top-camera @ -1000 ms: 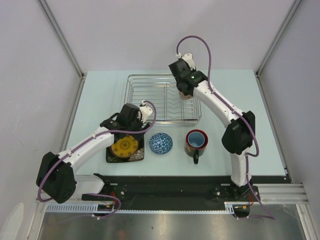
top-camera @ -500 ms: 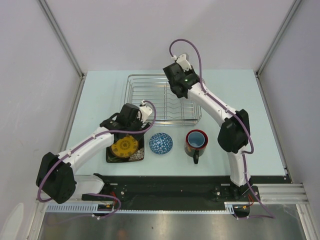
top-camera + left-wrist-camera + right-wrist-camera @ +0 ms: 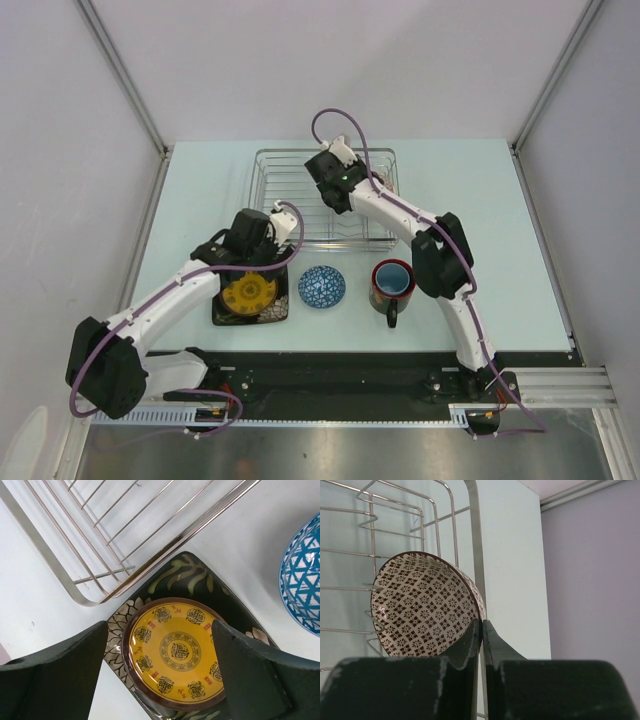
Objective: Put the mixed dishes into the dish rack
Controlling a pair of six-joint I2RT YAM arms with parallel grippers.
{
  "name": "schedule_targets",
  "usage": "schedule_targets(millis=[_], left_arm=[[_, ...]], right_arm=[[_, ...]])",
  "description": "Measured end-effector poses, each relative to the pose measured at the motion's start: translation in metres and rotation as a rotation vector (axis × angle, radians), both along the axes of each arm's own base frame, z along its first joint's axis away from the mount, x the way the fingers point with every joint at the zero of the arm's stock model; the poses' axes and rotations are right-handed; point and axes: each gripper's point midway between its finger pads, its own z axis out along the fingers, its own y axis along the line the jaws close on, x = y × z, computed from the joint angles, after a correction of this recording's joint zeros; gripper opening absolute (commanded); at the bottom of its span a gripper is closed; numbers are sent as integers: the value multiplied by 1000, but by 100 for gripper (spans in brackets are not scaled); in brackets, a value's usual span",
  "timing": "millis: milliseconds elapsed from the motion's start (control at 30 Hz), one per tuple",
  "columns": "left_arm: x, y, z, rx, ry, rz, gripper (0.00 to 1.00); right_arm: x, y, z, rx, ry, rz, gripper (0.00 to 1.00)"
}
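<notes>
My right gripper (image 3: 482, 625) is shut on the rim of the brown-speckled bowl (image 3: 420, 605), which hangs tilted over the wires of the dish rack (image 3: 472, 540). From above, the right wrist (image 3: 335, 178) is over the rack (image 3: 262, 200) near its back middle. My left gripper (image 3: 159, 625) is open, its fingers spread either side of the round yellow plate (image 3: 175, 652) without touching it. That plate (image 3: 249, 293) lies on the square black floral plate (image 3: 225, 315). The blue bowl (image 3: 322, 286) and the red-rimmed mug (image 3: 392, 283) stand on the table in front of the rack.
The rack's near left corner (image 3: 87, 600) lies just beyond the black plate (image 3: 195, 577). The blue bowl (image 3: 302, 580) sits to the right of the left gripper. Metal frame posts stand at the table's back corners.
The right arm has tilted left over the rack, lowering the brown-speckled bowl at the right side. The left arm has shifted only slightly over the yellow plate.
</notes>
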Motion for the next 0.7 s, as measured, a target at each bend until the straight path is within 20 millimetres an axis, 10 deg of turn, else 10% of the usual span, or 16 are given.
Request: schedule_targets(millis=[300,567,700], left_arm=[[0,5,-2,3,4,13,90],[1,5,-2,7,3,10,89],[1,6,-2,7,3,10,89]], right_arm=[[0,7,-10,4,16,12,11],[-4,11,-28,8,45,9,51],[-8,14,-32,11,54,7,54]])
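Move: The brown-patterned bowl is still pinched by its rim in my right fingers, its middle about 6 cm below and 2 cm ahead of that hand, in the slot at the dish rack's right end. The rack's middle lies some 14 cm to the hand's left and 3 cm back; the mug is 24 cm back, 2 cm right, the blue bowl 25 cm back, 15 cm left, both well below. From my left hand the patterned bowl is about 18 cm ahead and 26 cm right. I ease my right hand down about 3 cm, drifting some 1.5 cm left, to set the patterned bowl deeper into the rack's right-end slot. Partway down my fingers start to part from nearly shut, reaching about half open and letting go of the rim while the hand keeps sinking; the wrist barely turns. ##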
